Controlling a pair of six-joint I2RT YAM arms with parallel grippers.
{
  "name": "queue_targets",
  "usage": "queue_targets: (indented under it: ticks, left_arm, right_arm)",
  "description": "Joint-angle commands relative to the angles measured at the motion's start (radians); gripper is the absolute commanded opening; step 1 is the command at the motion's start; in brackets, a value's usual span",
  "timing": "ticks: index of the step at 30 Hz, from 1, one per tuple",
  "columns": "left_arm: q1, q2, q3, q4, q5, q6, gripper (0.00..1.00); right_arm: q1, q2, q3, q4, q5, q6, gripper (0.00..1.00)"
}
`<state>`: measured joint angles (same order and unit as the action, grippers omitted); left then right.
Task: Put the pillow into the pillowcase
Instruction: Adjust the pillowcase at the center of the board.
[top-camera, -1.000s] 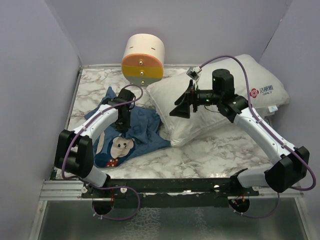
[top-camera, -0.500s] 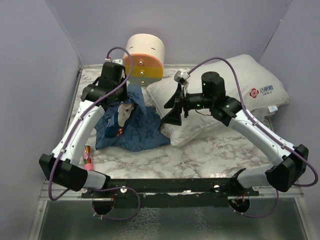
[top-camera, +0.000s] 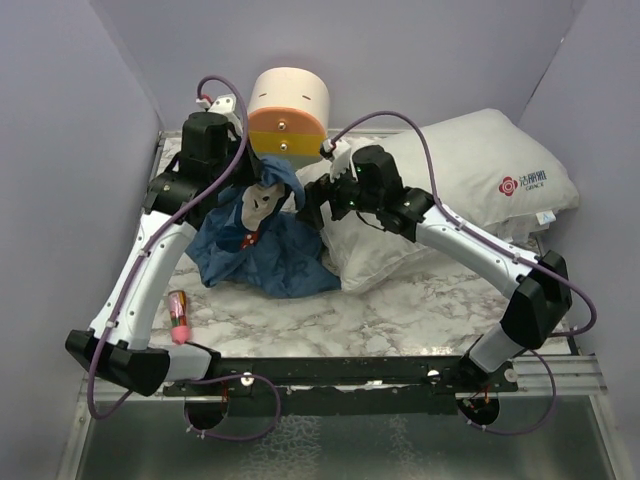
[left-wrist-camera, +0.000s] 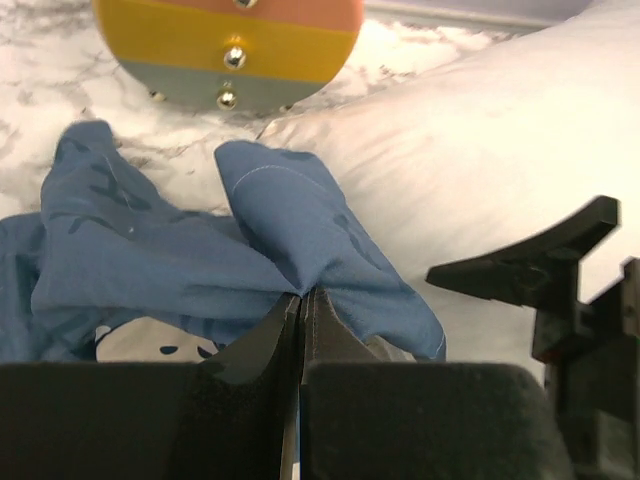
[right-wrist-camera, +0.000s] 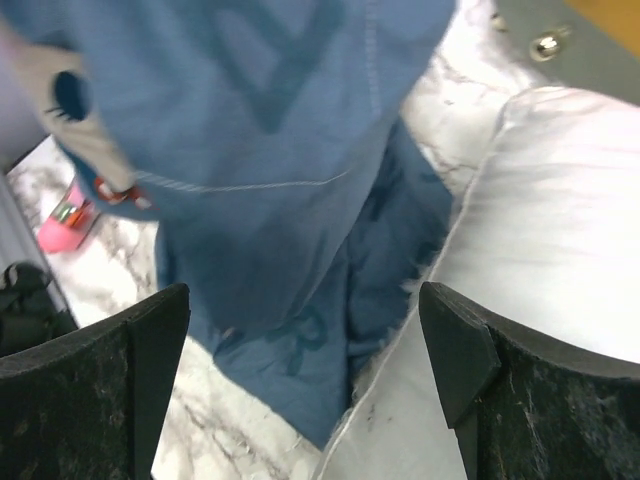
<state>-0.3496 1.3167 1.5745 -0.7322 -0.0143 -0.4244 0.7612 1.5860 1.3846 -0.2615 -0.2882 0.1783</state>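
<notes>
The blue pillowcase (top-camera: 255, 245) hangs bunched from my left gripper (top-camera: 264, 186), which is shut on a fold of its cloth. A mouse face shows near the top. In the left wrist view the fingertips (left-wrist-camera: 300, 300) pinch the blue cloth (left-wrist-camera: 270, 240) tightly. The white pillow (top-camera: 470, 190) lies at the back right, its left end touching the pillowcase. My right gripper (top-camera: 312, 205) stands open beside the hanging cloth, at the pillow's left end. Between its wide fingers (right-wrist-camera: 305, 330) show the pillowcase (right-wrist-camera: 260, 130) and the pillow's edge (right-wrist-camera: 540, 220).
A cream-and-orange cylinder (top-camera: 288, 115) stands at the back, just behind the lifted cloth. A small pink and red object (top-camera: 179, 315) lies on the marble table (top-camera: 420, 300) near the left arm. Purple walls close in on both sides.
My left gripper has closed on the pillowcase and lifted it up and back off the table. The right gripper has swung left, from over the pillow to the hanging cloth.
</notes>
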Motion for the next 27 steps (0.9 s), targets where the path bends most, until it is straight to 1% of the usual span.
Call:
queue_targets:
  ticks: [1,4,5,7,8,9,10,11,12,13,15,16,17,19,20,21,22,24,25,27]
  left_arm:
    - [-0.004,-0.086,0.001,0.141,0.086,-0.022,0.0]
    - [-0.004,-0.105,-0.002,0.17,0.098,-0.012,0.0]
    - [-0.004,-0.109,-0.001,0.174,0.102,-0.007,0.0]
    - [-0.004,-0.111,0.002,0.181,0.114,0.0,0.0]
    - [-0.004,-0.112,0.004,0.185,0.122,0.004,0.0]
    - [-0.004,-0.115,0.003,0.191,0.13,0.006,0.0]
    - [-0.004,-0.119,-0.001,0.199,0.139,0.007,0.0]
    - [-0.004,-0.123,-0.003,0.208,0.147,0.008,0.0]
    - [-0.004,-0.128,-0.006,0.22,0.153,0.007,0.0]
    - [-0.004,-0.132,-0.007,0.23,0.158,0.004,0.0]
    - [-0.003,-0.138,-0.004,0.244,0.161,0.0,0.0]
    - [-0.003,-0.139,-0.002,0.25,0.16,-0.004,0.06]
    - [-0.003,-0.14,-0.001,0.254,0.161,-0.004,0.19]
    - [-0.004,-0.139,0.001,0.261,0.166,-0.004,0.47]
    - [-0.003,-0.141,0.0,0.262,0.174,0.004,0.58]
    - [-0.003,-0.143,-0.002,0.26,0.185,0.016,0.67]
    - [-0.003,-0.146,-0.005,0.258,0.209,0.03,0.73]
    - [-0.003,-0.16,-0.027,0.266,0.267,0.065,0.83]
    - [-0.004,-0.17,-0.048,0.275,0.303,0.082,0.85]
    - [-0.004,-0.197,-0.121,0.303,0.372,0.123,0.86]
  right_arm:
    - [0.004,0.02,0.092,0.019,0.194,0.012,0.95]
    - [0.004,0.045,0.138,0.026,0.19,0.01,0.9]
    - [0.004,0.05,0.151,0.037,0.177,0.01,0.86]
    - [0.004,0.053,0.171,0.062,0.152,0.01,0.74]
    - [0.004,0.049,0.181,0.079,0.146,0.009,0.64]
    - [0.004,0.042,0.186,0.099,0.144,0.005,0.5]
    - [0.004,0.034,0.194,0.115,0.153,0.0,0.28]
    - [0.004,0.026,0.207,0.129,0.162,-0.007,0.12]
    - [0.004,0.018,0.223,0.138,0.17,-0.018,0.03]
    - [0.004,0.009,0.247,0.145,0.176,-0.029,0.01]
    - [0.004,-0.008,0.305,0.163,0.173,-0.049,0.01]
    - [0.004,-0.016,0.333,0.173,0.175,-0.057,0.01]
    - [0.004,-0.022,0.361,0.18,0.18,-0.063,0.01]
    - [0.004,-0.027,0.428,0.18,0.212,-0.08,0.01]
    - [0.004,-0.025,0.461,0.174,0.241,-0.095,0.01]
    - [0.004,-0.023,0.497,0.162,0.273,-0.11,0.01]
    - [0.003,-0.019,0.525,0.151,0.317,-0.128,0.01]
    - [0.004,-0.017,0.571,0.141,0.396,-0.172,0.01]
    - [0.004,-0.018,0.582,0.142,0.429,-0.198,0.01]
    - [0.004,-0.022,0.59,0.153,0.489,-0.245,0.01]
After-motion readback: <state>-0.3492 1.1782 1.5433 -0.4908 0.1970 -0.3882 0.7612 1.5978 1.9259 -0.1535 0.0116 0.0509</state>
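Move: The left fingers already pinch the raised pillowcase; its loose flap hangs about 5 cm to their right, 2 cm back and 5 cm lower. From the open right hand this flap is some 4 cm ahead, 2 cm left and about level. Also from the right hand, the pillow's middle is roughly 27 cm right, 8 cm ahead, 13 cm below; the drawer box, 25 cm ahead, 3 cm left, 8 cm lower. The right hand pinches the hanging pillowcase flap, rising about 27 cm; the left, up 9 cm, lets go. ##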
